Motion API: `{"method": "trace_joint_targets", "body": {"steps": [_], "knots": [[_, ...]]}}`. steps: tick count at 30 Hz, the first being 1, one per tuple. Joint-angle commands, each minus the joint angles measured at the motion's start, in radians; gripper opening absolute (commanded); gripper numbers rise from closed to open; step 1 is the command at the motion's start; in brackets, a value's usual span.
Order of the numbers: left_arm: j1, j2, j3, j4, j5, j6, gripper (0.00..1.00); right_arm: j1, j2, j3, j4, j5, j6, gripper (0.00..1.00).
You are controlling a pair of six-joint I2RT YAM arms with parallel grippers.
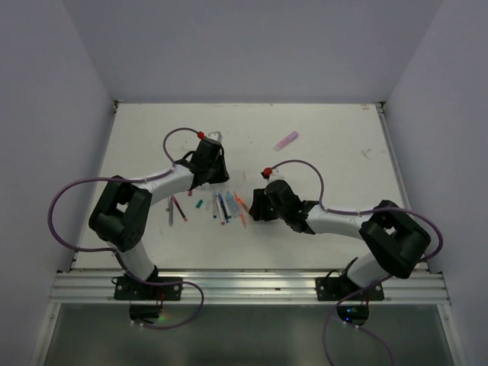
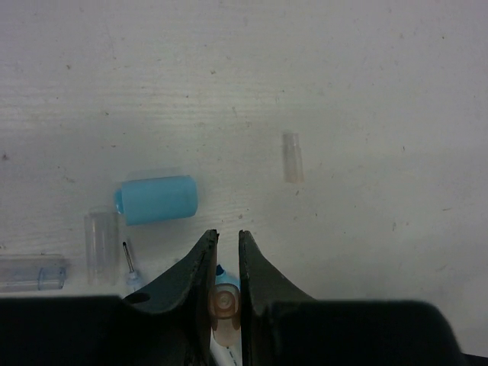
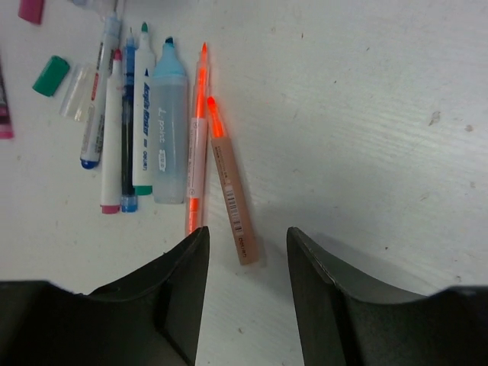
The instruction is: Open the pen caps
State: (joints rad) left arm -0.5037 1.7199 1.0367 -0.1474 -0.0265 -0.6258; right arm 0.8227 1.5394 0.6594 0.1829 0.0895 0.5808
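In the left wrist view my left gripper (image 2: 228,235) is shut on a peach translucent pen cap (image 2: 224,305), seen end-on deep between the jaws. A light blue cap (image 2: 156,200) and a clear cap (image 2: 293,156) lie on the table beyond it. My right gripper (image 3: 248,242) stands open and empty, just short of the butt end of a peach pen (image 3: 231,191) with a bare orange tip. Left of that pen lies a row of uncapped pens (image 3: 169,130), along with a teal cap (image 3: 51,75). From above, the pens (image 1: 223,206) lie between my left gripper (image 1: 216,181) and right gripper (image 1: 253,206).
A pink-purple piece (image 1: 287,140) lies alone at the back right of the white table (image 1: 335,137). Two dark pens (image 1: 174,210) lie left of the row. More clear caps (image 2: 101,245) sit left of my left jaws. White walls enclose the table on three sides.
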Motion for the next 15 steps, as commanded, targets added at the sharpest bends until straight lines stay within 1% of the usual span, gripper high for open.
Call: {"method": "trace_joint_targets", "body": {"steps": [1,4,5,6,9,15], "knots": [[0.01,0.018,0.055,0.003,-0.021,0.038,0.07,0.003,-0.093,-0.007,-0.056,0.093,-0.018,0.49],[0.01,0.033,0.059,0.0,-0.038,0.044,0.13,0.0,-0.142,-0.021,-0.079,0.144,-0.03,0.51],[0.01,0.041,0.062,0.002,-0.047,0.047,0.16,0.0,-0.16,-0.026,-0.083,0.163,-0.033,0.51],[0.01,0.043,0.063,0.002,-0.046,0.052,0.17,0.0,-0.166,-0.027,-0.097,0.177,-0.035,0.52],[0.01,0.052,0.066,-0.011,-0.053,0.057,0.18,0.0,-0.186,-0.034,-0.124,0.223,-0.038,0.53],[0.01,0.05,0.049,-0.017,-0.055,0.061,0.19,-0.013,-0.213,-0.029,-0.152,0.268,-0.05,0.54]]}}
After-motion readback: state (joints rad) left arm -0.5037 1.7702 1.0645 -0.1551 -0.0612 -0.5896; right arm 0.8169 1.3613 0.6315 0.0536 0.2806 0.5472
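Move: The left hand holds the orange cap about 3 cm over the table; the blue cap lies some 5 cm ahead and 4 left, a clear cap 7 ahead and 5 right, the blue highlighter body 6 back and 2 right. From the right hand, the purple marker is about 27 cm ahead and 13 right; the freed orange pen 4 ahead and 3 left, the blue highlighter body 5 ahead and 7 left, all some 3 below. The right hand leaves the orange pen, about 4 cm right and 3 up; left lowers its orange cap. ##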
